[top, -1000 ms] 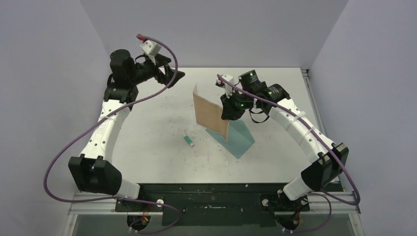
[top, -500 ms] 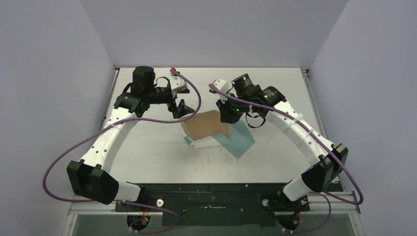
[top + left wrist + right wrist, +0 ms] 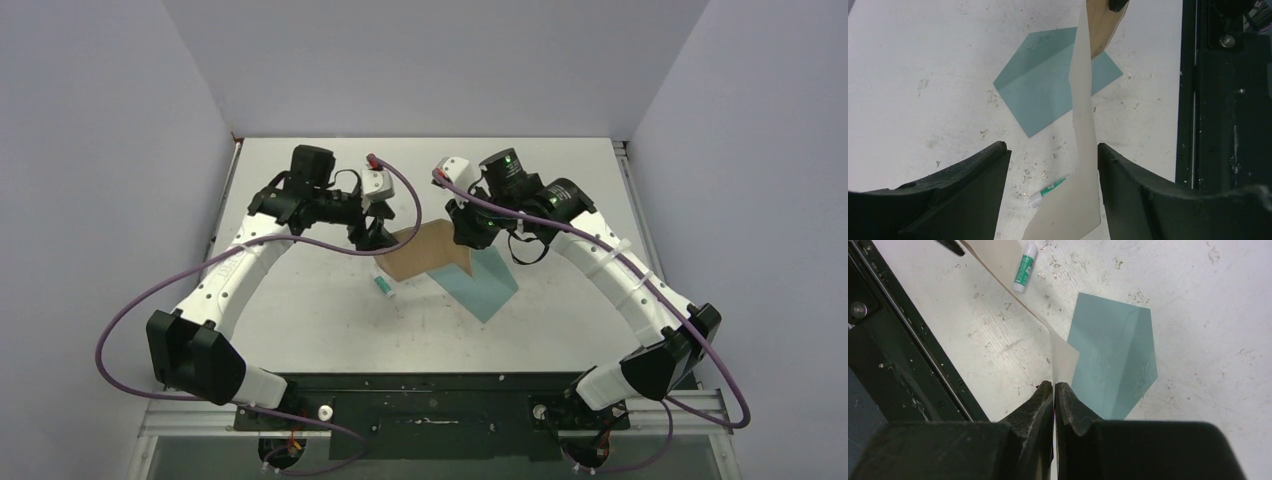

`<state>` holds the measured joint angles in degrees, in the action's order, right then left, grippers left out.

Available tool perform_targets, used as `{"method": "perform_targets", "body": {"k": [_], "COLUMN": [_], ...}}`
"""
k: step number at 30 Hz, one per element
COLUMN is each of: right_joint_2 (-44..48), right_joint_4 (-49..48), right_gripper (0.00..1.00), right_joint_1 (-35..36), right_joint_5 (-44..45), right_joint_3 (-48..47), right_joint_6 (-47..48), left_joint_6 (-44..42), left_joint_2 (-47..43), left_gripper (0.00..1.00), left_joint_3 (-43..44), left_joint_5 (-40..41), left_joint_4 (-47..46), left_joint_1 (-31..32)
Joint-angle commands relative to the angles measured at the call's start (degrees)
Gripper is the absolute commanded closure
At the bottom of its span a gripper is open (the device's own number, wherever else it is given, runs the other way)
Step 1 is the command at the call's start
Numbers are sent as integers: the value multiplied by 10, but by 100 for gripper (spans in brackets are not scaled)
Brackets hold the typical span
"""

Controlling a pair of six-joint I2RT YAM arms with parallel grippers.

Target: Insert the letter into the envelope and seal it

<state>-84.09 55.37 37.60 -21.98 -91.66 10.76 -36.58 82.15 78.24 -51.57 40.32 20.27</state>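
The letter (image 3: 425,255), tan-brown on top and pale underneath, hangs slanted above the table. My right gripper (image 3: 465,228) is shut on its right edge; in the right wrist view the jaws (image 3: 1054,385) meet on the thin sheet (image 3: 1060,357). My left gripper (image 3: 375,237) is at the letter's left end. In the left wrist view its jaws (image 3: 1053,150) stand open with the pale sheet (image 3: 1083,150) between them, close to the right finger (image 3: 1133,180). The teal envelope (image 3: 490,280) lies flat on the table, partly under the letter, with its flap open (image 3: 1113,360).
A small white-and-green glue tube (image 3: 383,288) lies on the table just below the letter's left end, also seen between the left fingers (image 3: 1050,189). The black base rail (image 3: 430,400) runs along the near edge. Walls close in the back and sides.
The left arm has swung in from the far left to the letter's free end, and its jaws have narrowed. The letter has dropped from standing upright to a lower slant.
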Motion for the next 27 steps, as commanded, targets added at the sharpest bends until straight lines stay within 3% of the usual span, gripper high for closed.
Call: {"method": "perform_targets", "body": {"k": [1,4,8,11,15,22,27], "right_joint_2": [25,29,34,37,43,61,56], "right_joint_4": [-19,-24,-31,-37,-55,-211,-328], "right_gripper": [95,95,95,95,95,95,95], "right_joint_1": [1,-1,-9,-19,-30,-30,-17], "right_joint_5": [14,11,3,-10,-40,-93,-108], "right_joint_3": [-21,-21,-22,-22,-17,65,101], "right_joint_6": [0,-4,-11,-19,-38,-152,-247], "left_joint_6": [30,48,55,56,107,393,471], "left_joint_2": [-12,-11,-8,-7,-16,-53,-46], "left_gripper": [46,61,74,98,100,100,100], "left_joint_3": [-13,-19,-15,-11,-24,-105,-100], "left_joint_5": [8,11,2,3,22,147,244], "left_joint_4": [-52,-72,-73,-75,-139,-463,-496], "left_joint_1": [6,6,6,6,6,6,6]}}
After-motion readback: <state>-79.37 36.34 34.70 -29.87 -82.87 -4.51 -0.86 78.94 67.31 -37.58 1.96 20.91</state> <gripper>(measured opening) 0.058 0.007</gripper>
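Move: My left hand, open around the letter's near edge, has the letter's middle about 7 cm to its right, 1 cm back and 3 cm lower; my right hand already grips the other side, with that middle about 7 cm to its left, 2 cm ahead and 3 cm lower. On the table some 20 cm below, the envelope lies about 15 cm to my left hand's right and 4 cm farther out; the glue stick lies 4 cm to its left, 1 cm ahead. I shut my left fingers on the letter almost in place, pinching it, then carry it about 6 cm forward and some 4 cm up, turning that hand roughly 25 degrees counter-clockwise. My right hand keeps its pinch, rises about 3 cm and then shifts 2–3 cm left towards my left hand, its left side rolling up. ##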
